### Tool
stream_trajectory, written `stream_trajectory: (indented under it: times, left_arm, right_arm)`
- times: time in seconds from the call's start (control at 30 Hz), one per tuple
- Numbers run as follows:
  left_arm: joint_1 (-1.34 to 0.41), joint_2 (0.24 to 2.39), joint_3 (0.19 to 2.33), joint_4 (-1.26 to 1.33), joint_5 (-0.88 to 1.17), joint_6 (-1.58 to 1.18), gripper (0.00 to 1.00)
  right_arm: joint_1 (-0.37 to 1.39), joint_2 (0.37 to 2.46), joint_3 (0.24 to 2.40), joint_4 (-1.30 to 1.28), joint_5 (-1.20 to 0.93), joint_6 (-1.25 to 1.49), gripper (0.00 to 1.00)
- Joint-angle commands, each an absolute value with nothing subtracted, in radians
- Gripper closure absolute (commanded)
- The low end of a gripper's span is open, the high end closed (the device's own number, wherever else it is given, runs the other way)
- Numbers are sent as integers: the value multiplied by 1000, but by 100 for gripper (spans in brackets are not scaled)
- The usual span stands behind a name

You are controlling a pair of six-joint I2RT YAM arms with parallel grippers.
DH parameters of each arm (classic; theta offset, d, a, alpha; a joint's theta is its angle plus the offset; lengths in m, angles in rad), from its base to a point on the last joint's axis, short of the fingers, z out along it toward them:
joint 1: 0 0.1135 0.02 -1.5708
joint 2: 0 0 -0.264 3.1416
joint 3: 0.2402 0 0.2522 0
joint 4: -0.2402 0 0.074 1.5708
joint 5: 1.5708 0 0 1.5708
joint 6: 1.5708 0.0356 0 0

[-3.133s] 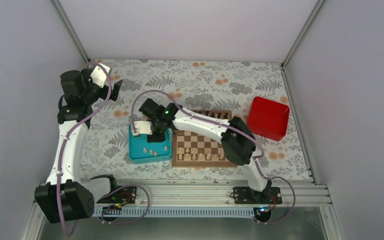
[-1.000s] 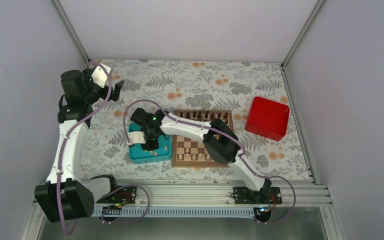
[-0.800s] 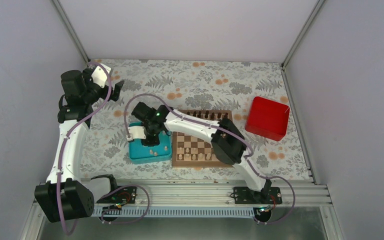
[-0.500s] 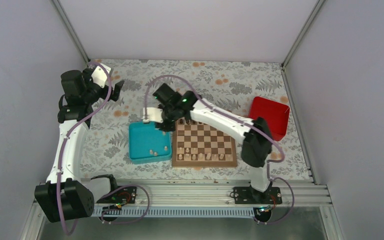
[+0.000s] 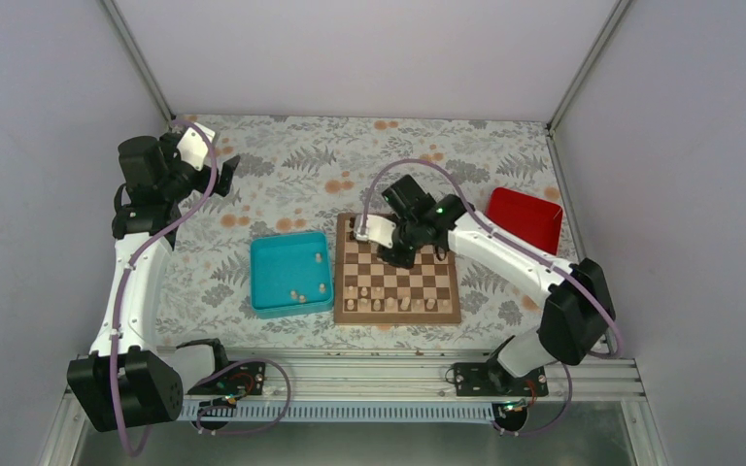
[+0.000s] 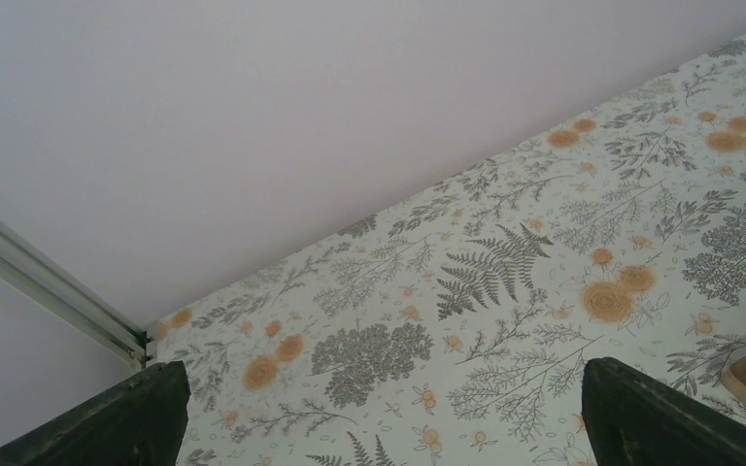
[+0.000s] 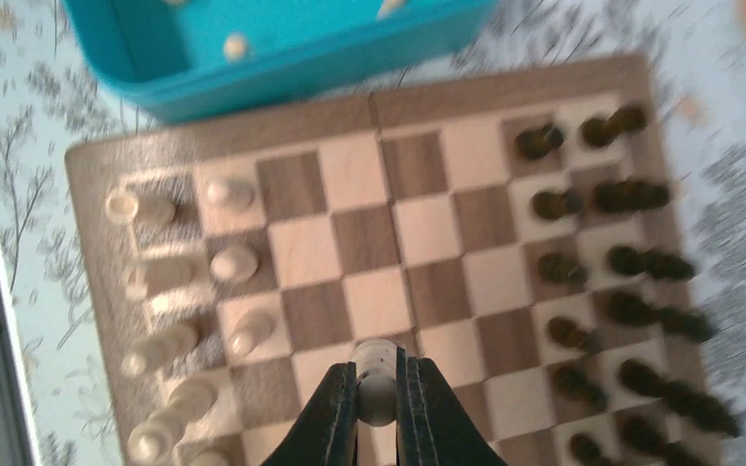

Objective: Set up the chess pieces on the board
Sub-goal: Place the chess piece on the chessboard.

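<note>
My right gripper (image 5: 394, 256) hangs over the middle of the board (image 5: 398, 316), shut on one pale beige chess piece (image 7: 377, 382) held upright between its fingers. In the right wrist view the board (image 7: 350, 243) lies below. Several pale pieces (image 7: 233, 262) stand along its left side and dark pieces (image 7: 631, 262) along its right. From above, pale pieces (image 5: 389, 304) stand in the two near rows, only three of them in the second. A few more pale pieces (image 5: 294, 294) lie in the teal tray (image 5: 262, 277). My left gripper (image 5: 228, 170) is open and raised far to the left; its wrist view shows only the dark fingertips (image 6: 146, 417) over the patterned cloth.
A red box (image 5: 525, 218) stands right of the board, partly behind my right arm. The teal tray (image 7: 282, 49) lies against the board's left edge. Grey walls close in the floral tabletop on three sides, with the metal rail along the near edge.
My right arm lifted out of the teal tray and swung right over the board with the pale piece in its fingers. The left arm has not moved.
</note>
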State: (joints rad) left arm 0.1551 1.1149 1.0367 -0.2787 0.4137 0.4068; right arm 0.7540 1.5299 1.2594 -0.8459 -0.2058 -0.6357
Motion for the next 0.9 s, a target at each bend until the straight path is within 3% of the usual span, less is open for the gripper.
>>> stream_trajectory:
  times: [0.0,0.3,0.87]
  left_arm:
    - [157,1116,1066,-277,409,398,0]
    - [158,1114,1066,-284,405,400,0]
    - [158,1122,1057,-277,399,403,0]
  right_arm:
    - [740,1477,1121,-774,-229,-606,94]
    - [723,1475,997,-736,-269,-613,94]
    - [721,1527,983,-765,-319,-633,93]
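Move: The right hand holds a white chess piece; its empty square, fourth from the left in the second row, lies about 5 cm back, 3 cm right and 12 cm below. The nearest white pawn stands straight left of that square by 3 cm; a white back-row piece stands 3 cm behind it, and the tall neighbour another 3 cm right of that piece. From the idle left hand the square is roughly 18 cm back, 38 cm right and 28 cm down. Still pinching the white chess piece, the right hand brings it down about 7 cm, and back some 4 cm and right 3 cm, towards the empty square beside the last pawn. Nearly all of this comes in a quick first dip; then it creeps, fingers shut throughout, the wrist tipping the fingertips back towards the base by about 10 degrees. ##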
